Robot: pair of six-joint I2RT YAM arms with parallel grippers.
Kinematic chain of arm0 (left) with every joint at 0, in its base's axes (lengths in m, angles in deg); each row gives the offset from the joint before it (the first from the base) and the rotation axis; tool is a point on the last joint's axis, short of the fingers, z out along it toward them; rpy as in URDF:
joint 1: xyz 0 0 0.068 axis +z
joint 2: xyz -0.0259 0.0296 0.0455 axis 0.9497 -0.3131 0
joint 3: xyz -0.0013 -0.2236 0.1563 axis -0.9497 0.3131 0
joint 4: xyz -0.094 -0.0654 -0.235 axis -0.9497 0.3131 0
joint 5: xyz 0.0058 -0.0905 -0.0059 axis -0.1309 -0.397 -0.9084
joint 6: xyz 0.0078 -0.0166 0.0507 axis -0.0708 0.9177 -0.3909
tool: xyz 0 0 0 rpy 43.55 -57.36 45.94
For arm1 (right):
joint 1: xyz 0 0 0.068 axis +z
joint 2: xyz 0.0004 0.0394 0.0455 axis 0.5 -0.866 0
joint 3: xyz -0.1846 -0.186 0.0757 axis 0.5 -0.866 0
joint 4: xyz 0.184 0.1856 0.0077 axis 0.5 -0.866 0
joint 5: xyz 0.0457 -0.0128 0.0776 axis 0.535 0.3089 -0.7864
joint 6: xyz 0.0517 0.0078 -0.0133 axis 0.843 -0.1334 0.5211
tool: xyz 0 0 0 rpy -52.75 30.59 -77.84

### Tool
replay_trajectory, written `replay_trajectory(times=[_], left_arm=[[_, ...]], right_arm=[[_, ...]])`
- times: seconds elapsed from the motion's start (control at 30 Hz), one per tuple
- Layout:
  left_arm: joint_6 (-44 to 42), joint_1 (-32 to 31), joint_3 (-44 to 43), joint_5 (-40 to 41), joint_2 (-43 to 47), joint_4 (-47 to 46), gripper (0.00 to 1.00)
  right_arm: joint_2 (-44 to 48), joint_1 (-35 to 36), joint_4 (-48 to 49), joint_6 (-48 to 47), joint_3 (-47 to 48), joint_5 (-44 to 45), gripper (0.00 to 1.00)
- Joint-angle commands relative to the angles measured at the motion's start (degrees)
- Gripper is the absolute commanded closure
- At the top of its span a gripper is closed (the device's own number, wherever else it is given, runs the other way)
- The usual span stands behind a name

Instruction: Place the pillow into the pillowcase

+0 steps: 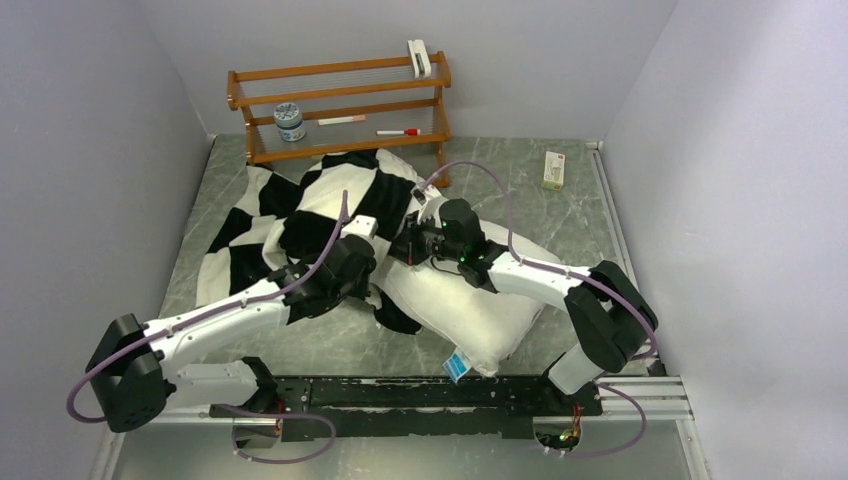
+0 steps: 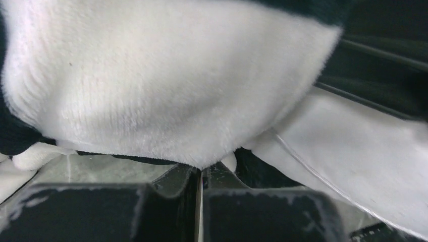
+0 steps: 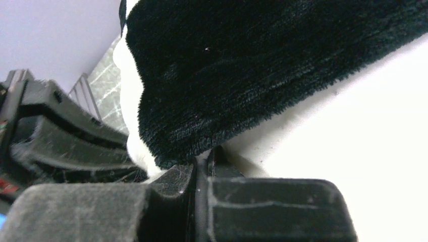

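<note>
The checkered pillowcase [image 1: 270, 215] lies spread at the table's middle left, and its mouth overlaps the upper end of the white pillow [image 1: 480, 300], which lies slanting toward the near edge. My left gripper [image 1: 370, 285] sits at the case's near edge. In the left wrist view it [image 2: 202, 171] is shut on a pinch of the pillowcase's white plush [image 2: 166, 85], with the smooth pillow [image 2: 363, 151] to the right. My right gripper [image 1: 412, 245] is on the far side of the mouth. There it [image 3: 204, 160] is shut on the pillowcase's black plush edge [image 3: 242, 75], against the pillow [image 3: 373, 131].
A wooden rack [image 1: 340, 110] stands at the back with a jar [image 1: 290, 122] and a marker [image 1: 398, 131] on it. A small box [image 1: 553, 170] lies at the back right. Grey walls close in on both sides.
</note>
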Motion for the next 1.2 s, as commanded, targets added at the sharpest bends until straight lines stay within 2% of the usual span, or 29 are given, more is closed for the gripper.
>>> replay_trajectory(times=[0.0,0.13,0.33,0.47,0.57,0.7,0.8,1.0,1.07,1.17], left_arm=[[-0.6,-4.4,-1.1,-0.4,4.7,-3.6,0.95],[1.1,-9.3,-1.0,-4.0,5.4,-5.9,0.95],[4.2,-15.4,1.1,-5.1,5.2,-11.0,0.95],[6.1,-15.6,1.0,-3.1,4.6,-8.7,0.95],[9.9,-15.7,-0.4,1.1,5.7,-2.7,0.94],[13.6,-15.6,-1.2,7.2,10.7,5.7,0.55],[15.3,-14.6,3.1,6.5,15.4,4.2,0.39],[17.5,-8.0,14.6,0.3,17.3,-8.2,0.18],[16.7,-5.7,16.5,-1.1,16.1,-12.6,0.13],[15.6,-4.0,17.2,0.7,13.2,-17.6,0.12]], right_arm=[[0.5,-1.3,10.5,6.4,-1.8,2.0,1.00],[1.8,-1.3,13.8,8.8,-1.9,3.1,1.00],[3.9,-1.6,19.2,11.0,-3.4,2.7,1.00],[5.7,-2.0,20.3,9.0,-5.9,0.6,1.00],[8.9,-3.2,21.1,9.9,-9.4,-1.0,1.00],[14.7,-5.4,19.2,11.6,-11.9,-3.0,1.00],[16.2,-6.8,17.9,11.6,-11.4,-4.4,1.00],[13.2,-8.0,21.0,14.0,-10.2,-5.5,1.00],[12.1,-8.4,21.9,14.9,-9.4,-5.9,1.00],[10.8,-8.7,22.7,15.7,-8.0,-6.2,1.00]])
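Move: The left hand already pinches the near part of the pillowcase's hem; the middle of the bare pillow it is pulled over lies about 18 cm to its right, level with it fore and aft and some 4 cm lower. The case's loose black flap hangs roughly 5 cm right, 4 cm back and 9 cm below. From the right hand, also holding the hem, the pillow's middle lies about 14 cm right, 8 cm back and 8 cm down. The left hand keeps its pinch and draws the near hem right and back over the pillow, about 8 cm right, 7 cm back and 4 cm up, then opens wide, letting go, and swings back left past the case's near edge before sinking beside the loose flap, its wrist turning clockwise and then back. Meanwhile the shut right hand keeps its grip on the hem, rising about 6 cm and then also pulling some 5 cm right over the pillow, while it rolls some 15 degrees with its left side lifting. ##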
